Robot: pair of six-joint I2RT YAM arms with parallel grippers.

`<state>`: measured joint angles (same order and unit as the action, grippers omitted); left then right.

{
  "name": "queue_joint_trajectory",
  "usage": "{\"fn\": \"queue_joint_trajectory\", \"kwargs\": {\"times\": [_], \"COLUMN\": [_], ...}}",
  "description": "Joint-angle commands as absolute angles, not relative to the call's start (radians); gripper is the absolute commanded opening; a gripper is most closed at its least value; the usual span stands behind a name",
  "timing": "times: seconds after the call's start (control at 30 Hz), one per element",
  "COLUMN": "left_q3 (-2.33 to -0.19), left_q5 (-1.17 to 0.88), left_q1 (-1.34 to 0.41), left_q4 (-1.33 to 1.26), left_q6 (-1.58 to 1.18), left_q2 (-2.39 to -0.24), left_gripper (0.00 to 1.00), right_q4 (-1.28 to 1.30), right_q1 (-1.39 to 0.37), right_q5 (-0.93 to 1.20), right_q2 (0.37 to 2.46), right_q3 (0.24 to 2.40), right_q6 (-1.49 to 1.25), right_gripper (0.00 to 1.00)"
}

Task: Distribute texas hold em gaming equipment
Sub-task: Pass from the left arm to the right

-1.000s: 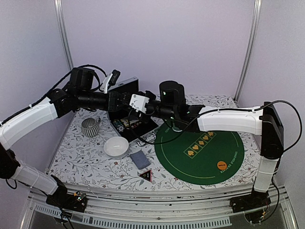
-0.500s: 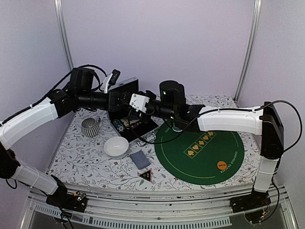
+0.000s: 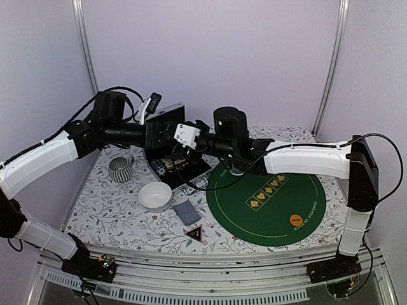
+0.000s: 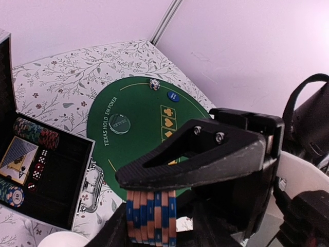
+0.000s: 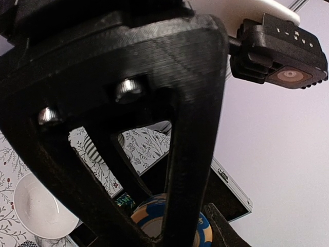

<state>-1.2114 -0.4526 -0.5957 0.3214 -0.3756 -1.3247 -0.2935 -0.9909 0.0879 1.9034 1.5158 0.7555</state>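
A stack of several orange-and-blue poker chips hangs in the air over the open black case, where both grippers meet. My right gripper is shut on the stack across the chip rims, and one of its fingers lies along the top of the stack. My left gripper is open, with a sliver of table showing between the stack and its right-hand jaw. A grey-blue card deck and a black triangle lie on the table near the front. An orange disc sits on the green felt mat.
The case holds more chips, cards and dice. On the mat lie a blue disc, a single chip and a pale disc. A white bowl and a grey ribbed mug stand left of the mat.
The left gripper's jaws have widened away from the chip stack. The right gripper keeps its hold, and both arms have stayed nearly still.
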Motion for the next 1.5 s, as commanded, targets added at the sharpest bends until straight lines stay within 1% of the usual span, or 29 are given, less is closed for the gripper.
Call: {"fn": "queue_joint_trajectory", "kwargs": {"times": [0.0, 0.13, 0.17, 0.23, 0.3, 0.33, 0.57, 0.73, 0.97, 1.07, 1.3, 1.47], "left_q3": [-1.205, -1.204, -1.203, -1.199, -1.192, -1.191, -1.193, -1.182, -1.151, -1.126, -1.098, -1.090], "left_q5": [-0.486, -0.468, -0.460, -0.444, -0.432, -0.427, -0.401, -0.383, -0.359, -0.350, -0.335, -0.329], "left_q1": [-0.602, -0.594, -0.589, -0.580, -0.569, -0.563, -0.508, -0.467, -0.434, -0.426, -0.415, -0.407], "left_q4": [0.283, 0.289, 0.288, 0.287, 0.283, 0.283, 0.318, 0.347, 0.377, 0.386, 0.407, 0.416], "left_q6": [-0.369, -0.363, -0.361, -0.362, -0.360, -0.357, -0.331, -0.293, -0.225, -0.202, -0.139, -0.108], "left_q2": [-1.319, -1.312, -1.307, -1.295, -1.281, -1.275, -1.258, -1.245, -1.221, -1.209, -1.184, -1.183], "left_gripper": [0.42, 0.56, 0.61, 0.76, 0.94, 0.98, 0.98, 0.98, 0.98, 0.98, 0.98, 0.98], "right_q4": [-0.299, -0.284, -0.279, -0.262, -0.249, -0.245, -0.150, 0.008, 0.220, 0.323, 0.524, 0.591], "right_q1": [-0.981, -0.979, -0.977, -0.968, -0.952, -0.943, -0.885, -0.816, -0.712, -0.708, -0.715, -0.793], "right_q5": [0.092, 0.101, 0.103, 0.119, 0.144, 0.152, 0.146, 0.104, 0.007, -0.029, -0.011, -0.032], "right_q2": [1.894, 1.893, 1.892, 1.887, 1.876, 1.870, 1.804, 1.718, 1.563, 1.524, 1.475, 1.475], "right_q3": [1.527, 1.532, 1.532, 1.531, 1.517, 1.508, 1.434, 1.356, 1.153, 1.093, 0.977, 0.923], "right_q6": [0.738, 0.736, 0.733, 0.707, 0.670, 0.638, 0.520, 0.387, 0.145, 0.050, -0.213, -0.332], "right_gripper": [0.01, 0.01, 0.02, 0.01, 0.01, 0.01, 0.01, 0.01, 0.01, 0.02, 0.01, 0.01]}}
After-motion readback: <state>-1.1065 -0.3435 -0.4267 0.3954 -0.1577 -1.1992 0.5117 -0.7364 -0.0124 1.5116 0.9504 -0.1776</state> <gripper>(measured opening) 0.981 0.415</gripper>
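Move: The blue-and-orange chip stack is already in the right hand's grip and still sits between the left hand's loosening pads, level with both hand points. From the right hand, the green mat's middle lies about 28 cm right, 3 ahead and 30 below. The card deck is some 5 cm back, 2 right; the clear puck 15 ahead, 17 right; the orange button 8 back, 39 right. The mat's middle is about 29 cm right of the left hand, 5 ahead. The left hand opens its fingers wide from around the chip stack and backs off about 8 cm to its left and a little forward, while the right hand keeps its grip and first eases slightly forward and down. The right hand then sweeps the stack some 27 cm right and 22 cm down towards the near-left part of the green mat, drawing back about 9 cm late on, as the wrist tips from level to pointing steeply down (some 70 degrees) and swings clockwise. ##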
